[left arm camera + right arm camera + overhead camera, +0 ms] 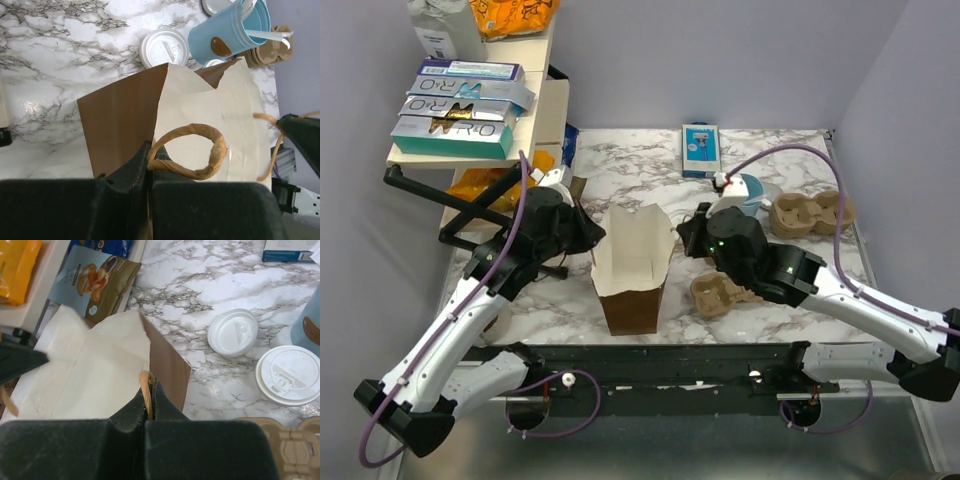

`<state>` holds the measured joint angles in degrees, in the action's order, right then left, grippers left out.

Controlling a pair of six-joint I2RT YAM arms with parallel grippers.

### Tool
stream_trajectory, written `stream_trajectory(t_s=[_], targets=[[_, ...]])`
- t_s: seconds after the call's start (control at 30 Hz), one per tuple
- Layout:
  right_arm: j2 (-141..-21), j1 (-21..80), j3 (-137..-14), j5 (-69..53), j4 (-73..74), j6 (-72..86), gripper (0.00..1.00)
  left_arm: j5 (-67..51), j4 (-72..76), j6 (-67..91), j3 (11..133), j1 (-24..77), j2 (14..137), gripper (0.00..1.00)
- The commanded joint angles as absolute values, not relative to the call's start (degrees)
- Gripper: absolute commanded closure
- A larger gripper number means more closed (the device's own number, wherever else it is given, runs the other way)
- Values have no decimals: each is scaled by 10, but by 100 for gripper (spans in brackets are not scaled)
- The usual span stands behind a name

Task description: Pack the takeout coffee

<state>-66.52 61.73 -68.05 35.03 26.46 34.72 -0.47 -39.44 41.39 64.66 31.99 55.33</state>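
A brown paper bag (630, 290) stands open mid-table, its cream inside showing (200, 100) (90, 375). My left gripper (594, 238) (149, 150) is shut on the bag's left rim at the root of a twisted paper handle (210, 150). My right gripper (682, 238) (150, 385) is shut on the right rim's handle. Two white round lids (289, 375) (232, 332) show on the marble right of the bag. One white lid (164, 47) shows beyond the bag. The takeout coffee's cup wall is hidden, so I cannot tell which lid sits on it.
A light-blue mug (752, 190) (225, 32) stands behind my right arm. Brown pulp carriers sit at the right (810, 213) and near the bag (720, 295). A blue box (700, 150) lies at the back. A shelf with boxes (460, 110) and snack pouches (97, 280) is at the left.
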Motion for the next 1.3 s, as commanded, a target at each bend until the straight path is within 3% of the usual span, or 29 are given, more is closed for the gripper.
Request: stream_trajectory(t_s=[0.0, 0.13, 0.47, 0.63, 0.77, 0.87, 0.9, 0.97, 1.0, 1.1, 1.27], targets=[[-607, 538, -593, 223, 168, 384, 99, 20, -394, 510, 592, 312, 485, 100], [-578, 471, -536, 119, 120, 382, 99, -18, -372, 533, 554, 315, 449, 100], [-544, 467, -525, 35, 115, 363, 99, -18, -355, 537, 568, 335, 457, 100], [-546, 468, -529, 32, 133, 381, 97, 96, -376, 541, 590, 403, 462, 100], [-557, 468, -547, 45, 163, 388, 80, 147, -384, 553, 605, 453, 490, 100], [-565, 468, -563, 41, 176, 357, 59, 197, -407, 562, 630, 473, 509, 100], [-565, 468, -568, 42, 181, 334, 44, 202, -412, 563, 635, 475, 512, 100], [-562, 468, -583, 45, 189, 315, 29, 215, -428, 565, 651, 477, 523, 100], [-559, 468, -589, 45, 194, 297, 17, 220, -435, 566, 656, 478, 527, 100], [-548, 468, -608, 14, 188, 260, 3, 221, -441, 566, 660, 479, 533, 100], [-535, 468, -622, -26, 171, 238, 0, 214, -435, 562, 659, 479, 531, 100]])
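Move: The right hand holds one twisted handle of the paper bag, whose middle lies about 9 cm to its left, 5 cm back and 14 cm below. Near its side of the bag stand the cup tray, some 9 cm right, 3 cm back and 25 cm below, and the lidded cup, 8 cm right, 3 cm ahead and 23 cm below. The left hand grips the other handle, with the bag's middle about 6 cm right, 5 cm back and 14 cm below. Still pinching its handle, the right hand first tugs outward to the right about 3 cm, forward and down, then eases back and slightly left; it opens wide to let go of the handle, then rises some 4 cm, having turned nearly 20 degrees counter-clockwise. The left hand keeps its pinch, drawing back about 3 cm, then shifting right a little towards the bag. ##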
